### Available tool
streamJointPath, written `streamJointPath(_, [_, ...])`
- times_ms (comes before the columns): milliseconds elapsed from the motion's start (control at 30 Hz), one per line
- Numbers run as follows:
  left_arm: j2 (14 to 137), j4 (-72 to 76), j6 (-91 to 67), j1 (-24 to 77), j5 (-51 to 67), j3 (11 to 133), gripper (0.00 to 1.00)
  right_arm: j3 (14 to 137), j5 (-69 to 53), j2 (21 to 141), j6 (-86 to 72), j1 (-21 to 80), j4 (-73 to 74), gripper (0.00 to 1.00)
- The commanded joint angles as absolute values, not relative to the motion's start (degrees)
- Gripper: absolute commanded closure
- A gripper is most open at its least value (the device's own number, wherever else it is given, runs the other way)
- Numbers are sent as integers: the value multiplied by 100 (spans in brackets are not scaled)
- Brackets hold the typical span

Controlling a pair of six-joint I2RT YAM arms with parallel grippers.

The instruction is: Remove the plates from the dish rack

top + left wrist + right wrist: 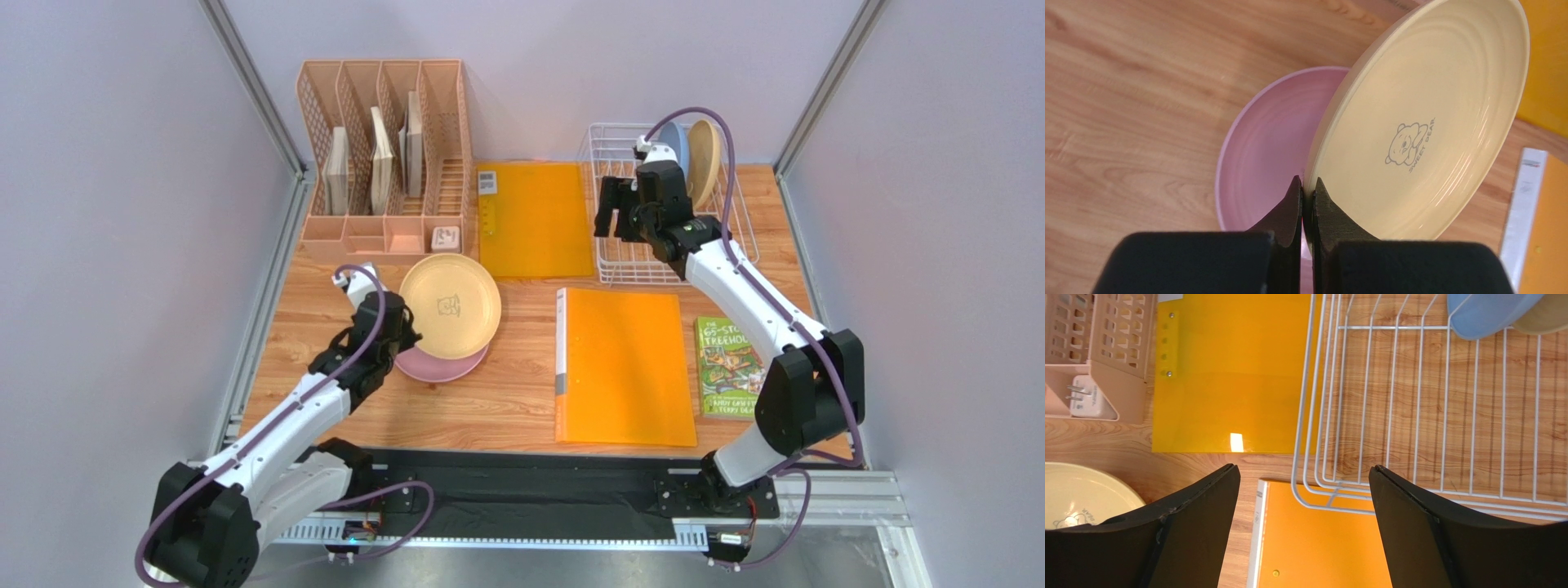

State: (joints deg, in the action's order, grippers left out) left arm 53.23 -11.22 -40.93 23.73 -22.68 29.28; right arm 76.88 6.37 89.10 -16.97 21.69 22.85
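Observation:
My left gripper (1308, 184) is shut on the rim of a cream plate (1425, 122) with a bear mark, holding it tilted over a pink plate (1266, 153) that lies on the table. From above, the cream plate (450, 304) overlaps the pink plate (439, 364), with the left gripper (399, 328) at their left edge. The white wire dish rack (736, 245) stands at the back right with a light blue plate (672, 145) and a tan plate (703, 159) upright at its far end. My right gripper (610, 211) hangs open and empty over the rack's near-left corner (1330, 508).
A peach slotted organizer (386, 159) with books stands at the back left, a white plug (444, 237) in its front tray. An orange folder (536, 221) lies beside the rack, an orange binder (626, 368) in the middle, and a green book (730, 368) to its right.

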Motion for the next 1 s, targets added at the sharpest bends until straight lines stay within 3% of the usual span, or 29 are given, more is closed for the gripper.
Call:
streamJointPath(0, [5151, -1476, -4474, 2391, -2593, 2673, 100, 7954, 1081, 8921, -1477, 2136, 2259, 17])
streamJointPath(367, [4878, -1749, -4649, 2391, -2760, 2452, 100, 8393, 2118, 9167, -1072, 1916, 2391, 16])
streamJointPath(533, [4869, -1784, -4693, 2391, -2532, 2435, 68, 8674, 2496, 9448, -870, 1820, 2434, 15])
streamJointPath(600, [4860, -1793, -4702, 2391, -2479, 2417, 47, 8762, 2558, 9571, -844, 1767, 2435, 15])
streamJointPath(667, [4834, -1810, -4676, 2391, -2417, 2408, 33, 8885, 2619, 9711, -826, 1653, 2408, 15])
streamJointPath(767, [4808, -1889, -4650, 2391, -2426, 2469, 27, 9069, 2751, 9922, -747, 1539, 2329, 15])
streamJointPath(967, [4501, -1470, -4133, 2391, -2146, 2628, 24, 9762, 3015, 10625, -378, 1336, 2048, 17])
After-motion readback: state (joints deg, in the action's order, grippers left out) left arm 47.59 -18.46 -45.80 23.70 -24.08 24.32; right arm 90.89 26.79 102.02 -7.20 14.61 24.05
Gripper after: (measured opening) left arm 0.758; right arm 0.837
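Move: The left gripper holds the tan plate over the pink plate, whose middle is about 2 cm ahead, 3 cm right and 5 cm below; the white adapter sits some 20 cm ahead and 4 cm right. From the open right gripper, the blue plate in the rack is about 13 cm ahead, 11 cm right and 8 cm lower. The second tan plate stands 5 cm right of the blue one; the yellow folder is 9 cm ahead, 15 cm left of the right gripper. Ease the left gripper down and back about 3 cm each and a little left, settling the tan plate on the pink one, then hold nearly still and open the fingers wide to let go of its rim. Meanwhile swing the open right gripper some 11 cm right and 8 cm forward over the rack towards the blue plate, turning and rolling clockwise about 20 degrees. ##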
